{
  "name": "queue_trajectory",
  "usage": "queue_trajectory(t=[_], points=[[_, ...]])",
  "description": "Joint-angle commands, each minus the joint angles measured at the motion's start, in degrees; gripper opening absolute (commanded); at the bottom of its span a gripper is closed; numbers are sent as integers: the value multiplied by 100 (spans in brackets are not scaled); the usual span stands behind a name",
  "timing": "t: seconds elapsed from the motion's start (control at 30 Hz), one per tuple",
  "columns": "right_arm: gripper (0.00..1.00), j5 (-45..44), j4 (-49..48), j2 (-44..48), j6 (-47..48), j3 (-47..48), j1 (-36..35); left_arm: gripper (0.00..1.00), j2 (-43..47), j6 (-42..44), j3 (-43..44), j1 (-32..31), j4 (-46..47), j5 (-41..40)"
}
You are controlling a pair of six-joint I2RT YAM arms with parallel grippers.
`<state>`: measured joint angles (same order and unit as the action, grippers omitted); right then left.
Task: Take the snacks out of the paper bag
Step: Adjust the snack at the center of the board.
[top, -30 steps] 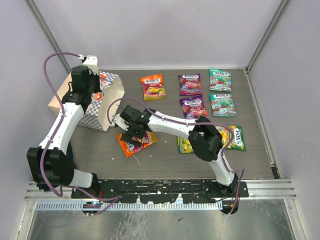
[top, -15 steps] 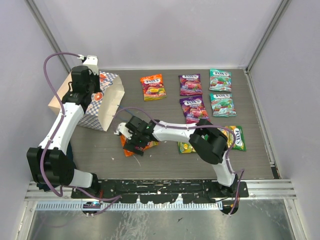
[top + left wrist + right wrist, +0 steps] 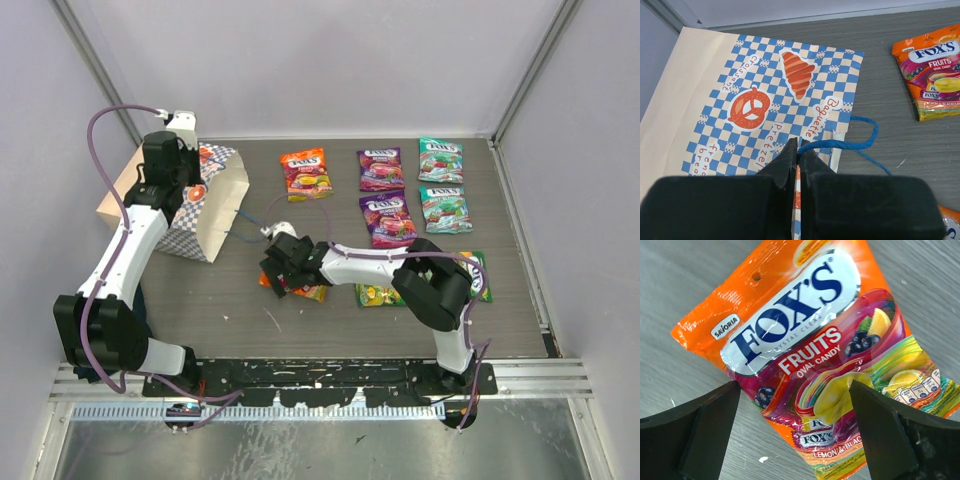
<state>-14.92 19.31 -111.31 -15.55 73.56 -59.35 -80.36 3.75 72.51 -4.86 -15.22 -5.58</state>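
The paper bag point(image 3: 207, 212) lies on its side at the left, mouth facing right. My left gripper point(image 3: 186, 172) is shut on its blue cord handle point(image 3: 860, 143); the checkered side point(image 3: 765, 100) fills the left wrist view. My right gripper point(image 3: 286, 268) hangs open just above an orange snack packet point(image 3: 306, 291), which lies flat between the spread fingers point(image 3: 710, 425) in the right wrist view, centre point(image 3: 805, 340). Other snacks lie on the table: orange point(image 3: 306, 173), two purple point(image 3: 381, 168), two teal point(image 3: 440, 158), and yellow-green ones point(image 3: 478, 278) partly hidden by the right arm.
Enclosure walls close in the table on the left, back and right. A metal rail point(image 3: 320, 375) with the arm bases runs along the near edge. The right arm point(image 3: 430, 285) stretches low across the table's middle. Another orange packet point(image 3: 935, 75) lies right of the bag.
My right gripper has moved right and toward the near edge, away from the bag's mouth, staying open. The orange packet beneath it now lies a little further right. The left arm has not moved.
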Motion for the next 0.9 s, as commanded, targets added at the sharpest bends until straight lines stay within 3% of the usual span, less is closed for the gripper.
queue_trajectory(t=[0.0, 0.23, 0.4, 0.67, 0.87], points=[[97, -482, 407, 312, -2511, -33, 235, 0, 28, -84, 156, 29, 227, 85], [100, -1783, 1378, 298, -4790, 302, 129, 0, -14, -137, 231, 29, 110, 47], [99, -2250, 1815, 408, -5251, 695, 72, 0, -24, -146, 245, 25, 90, 33], [99, -2146, 757, 1282, -4451, 55, 10, 0, -58, -146, 279, 29, 76, -3], [100, -1144, -1766, 2348, -2078, -1182, 11, 4, -26, -155, 266, 29, 58, 12]])
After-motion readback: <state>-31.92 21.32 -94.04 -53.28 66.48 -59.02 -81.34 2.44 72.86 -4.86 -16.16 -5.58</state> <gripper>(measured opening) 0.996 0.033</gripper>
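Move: The orange snack lies almost under the right hand's open fingers, its middle about 2 cm ahead, 1 cm right and 1 cm below. From that hand, the nearest yellow-green snack lies some 22 cm right and 2 cm ahead, the lower purple snack about 24 cm right and 18 cm ahead, and the upper orange snack about 30 cm ahead and 3 cm right. From the left hand the orange snack is roughly 22 cm right, 16 cm back and 25 cm below. With its spread fingertips already on the orange snack, the right hand drags it round, turning clockwise about 45 degrees while sliding 3–4 cm right and about 2 cm forward, low over the table. It then comes free and rises, fingers still wide open, to finish some 9 cm higher, tilting and turning slightly back. ##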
